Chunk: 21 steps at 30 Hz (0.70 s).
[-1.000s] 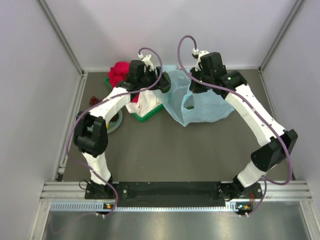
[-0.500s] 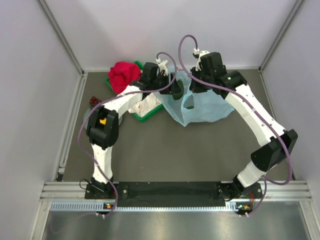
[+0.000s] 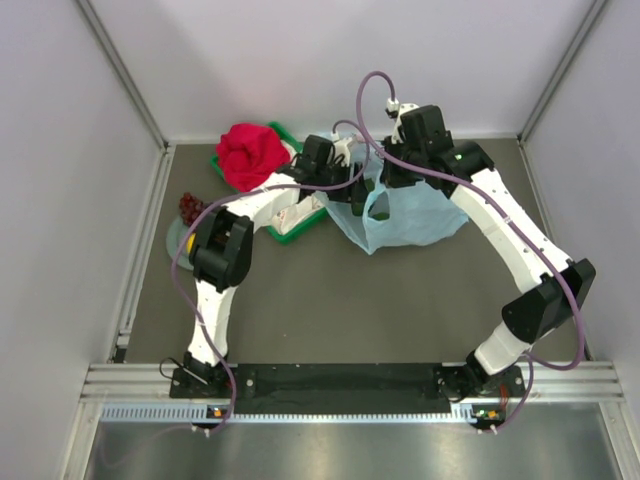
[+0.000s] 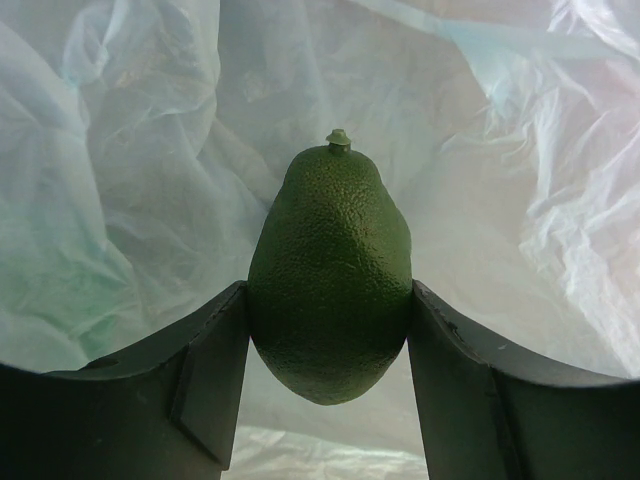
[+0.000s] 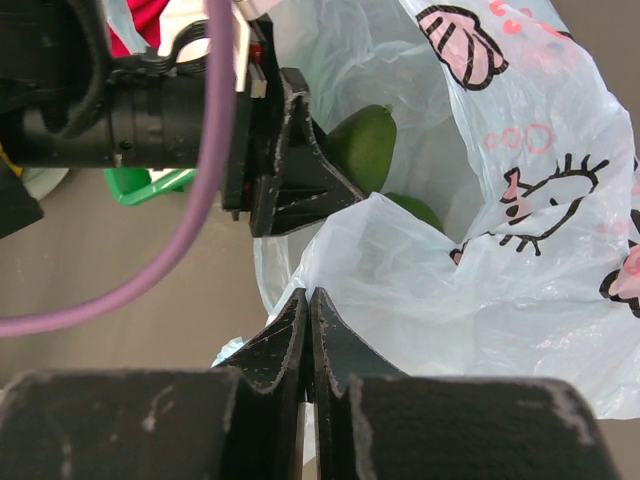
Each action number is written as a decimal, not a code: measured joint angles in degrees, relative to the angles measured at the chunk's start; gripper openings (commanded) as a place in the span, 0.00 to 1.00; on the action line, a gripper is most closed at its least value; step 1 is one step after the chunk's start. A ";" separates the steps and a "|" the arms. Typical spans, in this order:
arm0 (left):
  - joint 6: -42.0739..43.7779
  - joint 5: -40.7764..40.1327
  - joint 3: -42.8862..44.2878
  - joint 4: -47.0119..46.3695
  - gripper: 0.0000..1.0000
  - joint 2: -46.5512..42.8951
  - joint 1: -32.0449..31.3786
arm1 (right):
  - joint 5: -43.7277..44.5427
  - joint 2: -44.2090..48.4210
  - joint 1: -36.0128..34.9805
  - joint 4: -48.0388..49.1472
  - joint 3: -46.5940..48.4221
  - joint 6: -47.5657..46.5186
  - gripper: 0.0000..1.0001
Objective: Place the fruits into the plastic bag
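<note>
The plastic bag (image 3: pixel 412 218) lies at the back centre, pale blue with printed cartoon marks (image 5: pixel 480 290). My right gripper (image 3: pixel 388 176) (image 5: pixel 310 298) is shut on its rim and holds the mouth up. My left gripper (image 3: pixel 356 190) (image 4: pixel 328 305) is shut on a dark green fruit (image 4: pixel 330 265) (image 5: pixel 362 146), stem end away from the camera, inside the bag's mouth with bag film (image 4: pixel 120 200) all around. A second green fruit (image 5: pixel 416 209) lies deeper in the bag. Dark grapes (image 3: pixel 190 206) and a yellow citrus (image 3: pixel 191 243) sit on the plate (image 3: pixel 176 236) at the left.
A green tray (image 3: pixel 292 232) with a red cloth (image 3: pixel 250 152) and white cloths stands behind the left arm, next to the bag. Grey walls close in the table on the left, back and right.
My left arm has swung right, from over the green tray to the bag's mouth, carrying the green fruit. The right arm and the bag's held rim have stayed in place.
</note>
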State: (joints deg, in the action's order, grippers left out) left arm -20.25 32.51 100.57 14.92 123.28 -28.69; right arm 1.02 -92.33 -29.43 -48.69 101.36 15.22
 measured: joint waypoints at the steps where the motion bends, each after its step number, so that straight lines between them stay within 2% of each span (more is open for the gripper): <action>1: 0.02 0.11 0.28 0.09 0.38 0.48 -0.07 | 0.00 0.02 0.00 -0.20 0.00 -0.02 0.00; 7: 0.66 0.24 1.38 1.55 0.48 3.04 -0.33 | 0.00 0.02 0.00 -0.39 0.00 -0.07 0.00; 9: 1.07 -0.02 1.66 2.25 0.60 3.87 -0.33 | 0.00 0.02 0.00 -0.39 0.00 -0.09 0.00; 16: 2.29 -0.87 1.68 3.65 0.80 4.66 -0.66 | 0.09 0.07 0.00 -0.35 -0.13 -0.22 0.00; 21: 2.62 -1.27 1.73 3.63 0.86 4.66 -1.11 | 0.39 0.15 0.00 -0.31 -0.13 -0.70 0.00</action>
State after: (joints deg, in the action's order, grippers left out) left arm -17.63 31.24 102.30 18.55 127.94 -29.80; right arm 1.41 -92.18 -29.43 -48.99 101.23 14.52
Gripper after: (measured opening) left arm 0.845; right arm 0.007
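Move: The left hand holds the avocado inside the open bag. The bag floor it is bound for lies about 4 cm to its right, 1 cm ahead and some 9 cm below. The green fruit already in the bag is roughly 7 cm right of the hand, 2 cm back and 8 cm lower. The green basket's middle is about 19 cm left, 7 cm ahead and 11 cm below. From the right hand, the bag floor is some 9 cm ahead, 2 cm right and 23 cm down. Still gripping the avocado, the left hand sinks about 4 cm deeper into the bag towards the floor, tipping only a few degrees, then stops and spreads its fingers from both sides of the fruit, letting go of it. The right hand stays in place, shut on the bag's rim, and keeps the mouth held up. ##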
